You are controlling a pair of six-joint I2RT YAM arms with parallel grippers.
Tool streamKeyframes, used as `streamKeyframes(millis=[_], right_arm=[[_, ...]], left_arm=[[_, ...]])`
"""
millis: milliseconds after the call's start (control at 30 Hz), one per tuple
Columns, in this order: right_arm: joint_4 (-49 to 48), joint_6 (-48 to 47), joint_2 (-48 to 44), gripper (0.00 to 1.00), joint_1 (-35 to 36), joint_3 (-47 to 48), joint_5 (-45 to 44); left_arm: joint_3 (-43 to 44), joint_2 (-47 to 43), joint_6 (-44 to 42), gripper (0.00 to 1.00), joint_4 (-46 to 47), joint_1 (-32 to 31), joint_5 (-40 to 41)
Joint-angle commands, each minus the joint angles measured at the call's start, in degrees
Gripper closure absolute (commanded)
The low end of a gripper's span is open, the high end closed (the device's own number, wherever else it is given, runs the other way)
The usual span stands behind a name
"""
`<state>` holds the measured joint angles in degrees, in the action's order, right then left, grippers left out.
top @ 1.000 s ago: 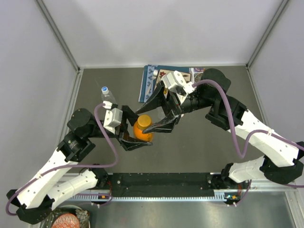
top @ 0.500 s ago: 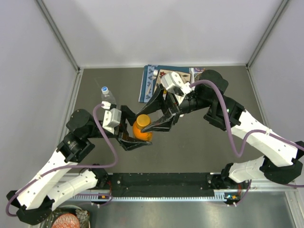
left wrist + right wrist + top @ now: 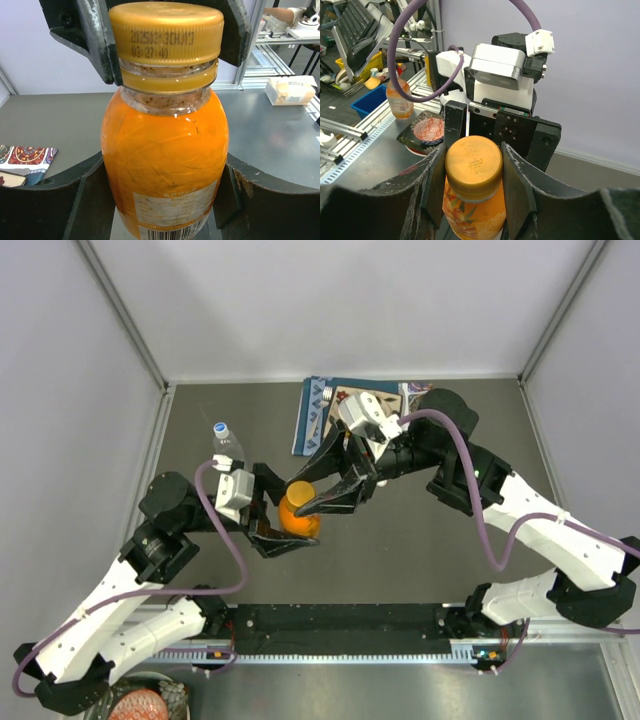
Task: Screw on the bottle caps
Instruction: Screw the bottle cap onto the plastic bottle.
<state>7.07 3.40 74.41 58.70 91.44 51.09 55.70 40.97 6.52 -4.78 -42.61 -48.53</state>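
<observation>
The squat orange bottle (image 3: 298, 515) is held upright in the air above mid-table, and my left gripper (image 3: 287, 528) is shut on its body. In the left wrist view the bottle (image 3: 165, 160) fills the frame, with the left gripper (image 3: 165, 200) pressing its lower sides. An orange cap (image 3: 166, 30) sits on the neck. My right gripper (image 3: 318, 496) comes in from the right, shut on that cap (image 3: 473, 162), one finger against each side of it. The left wrist view shows the neck below. A clear bottle (image 3: 227, 443) with a blue-and-white cap (image 3: 220, 429) stands at the left behind my left arm.
A patterned cloth (image 3: 335, 405) lies at the back of the table under the right arm, also in the left wrist view (image 3: 25, 155). Grey walls close in on three sides. Past the near edge sit a patterned bowl (image 3: 427, 131) and a small orange bottle (image 3: 400, 100).
The right gripper's jaws have narrowed from wide apart to closed against the orange cap, and the wrist shifted slightly left. The left arm and the bottle stayed put.
</observation>
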Motion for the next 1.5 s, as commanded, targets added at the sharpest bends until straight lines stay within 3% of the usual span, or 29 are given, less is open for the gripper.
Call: streamKeyframes(millis=[0,167,367,633,767,1100,1300,1400,1433,1467], right_arm=[[-1.6,2.3,-0.3,0.65,-0.2,-1.1,0.8],[-0.8,6.2,0.8,0.66,-1.1,-2.1,0.2],[4.7,7.1,2.0,0.70,-1.3,-2.3,-5.5],[11.2,9.4,2.3,0.75,-0.9,-5.0,-21.0],[11.4,14.6,2.7,0.78,0.6,-5.7,-27.5],[14.3,29.5,8.5,0.76,8.9,-3.8,-55.4],[14.3,25.4,8.9,0.69,12.4,0.5,-68.2],[14.5,23.5,8.2,0.58,12.4,1.9,-71.7],[14.5,22.5,7.7,0.46,12.5,2.2,-72.0],[14.5,21.9,7.3,0.41,12.4,2.4,-72.0]], left_arm=[[0.2,-0.9,-0.8,0.93,2.6,0.6,3.4],[1.5,-1.1,-3.5,0.93,2.0,0.8,7.0],[3.0,-1.2,-9.1,0.97,-0.8,0.9,18.5],[3.6,-1.0,-13.5,0.98,-2.1,0.9,36.6],[3.7,-1.0,-14.3,0.98,-1.8,0.8,40.8],[3.4,-0.6,-14.3,1.00,-1.2,0.9,47.7],[3.3,-1.0,-14.1,1.00,-1.8,0.9,47.9],[3.0,-1.1,-14.3,1.00,-2.0,1.1,48.0],[2.9,-1.2,-14.2,1.00,-2.0,1.1,48.0],[2.7,-1.2,-14.2,1.00,-2.0,1.2,48.0]])
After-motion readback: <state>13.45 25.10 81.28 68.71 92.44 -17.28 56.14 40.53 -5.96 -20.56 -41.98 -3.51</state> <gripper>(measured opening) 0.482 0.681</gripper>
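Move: The orange bottle's yellow cap sits already between the right fingers, straight at that hand's point, with the bottle's middle about 8 cm below. From the left hand, already holding the bottle, the cap is some 8 cm directly above. Also from the left hand and about 25 cm lower, the blue-capped bottle stands roughly 25 cm ahead and 22 cm left, and the uncapped clear bottle 22 cm ahead and 6 cm right. The yellow cap stays between the right fingers and is twisted clockwise against the orange bottle as both hands carry the pair forward about 13 cm, also sinking and drifting left. The left hand keeps its grip while swinging some 45 degrees counter-clockwise; the right turns roughly 55 degrees clockwise and tips, its grip just beginning to ease at the end. ##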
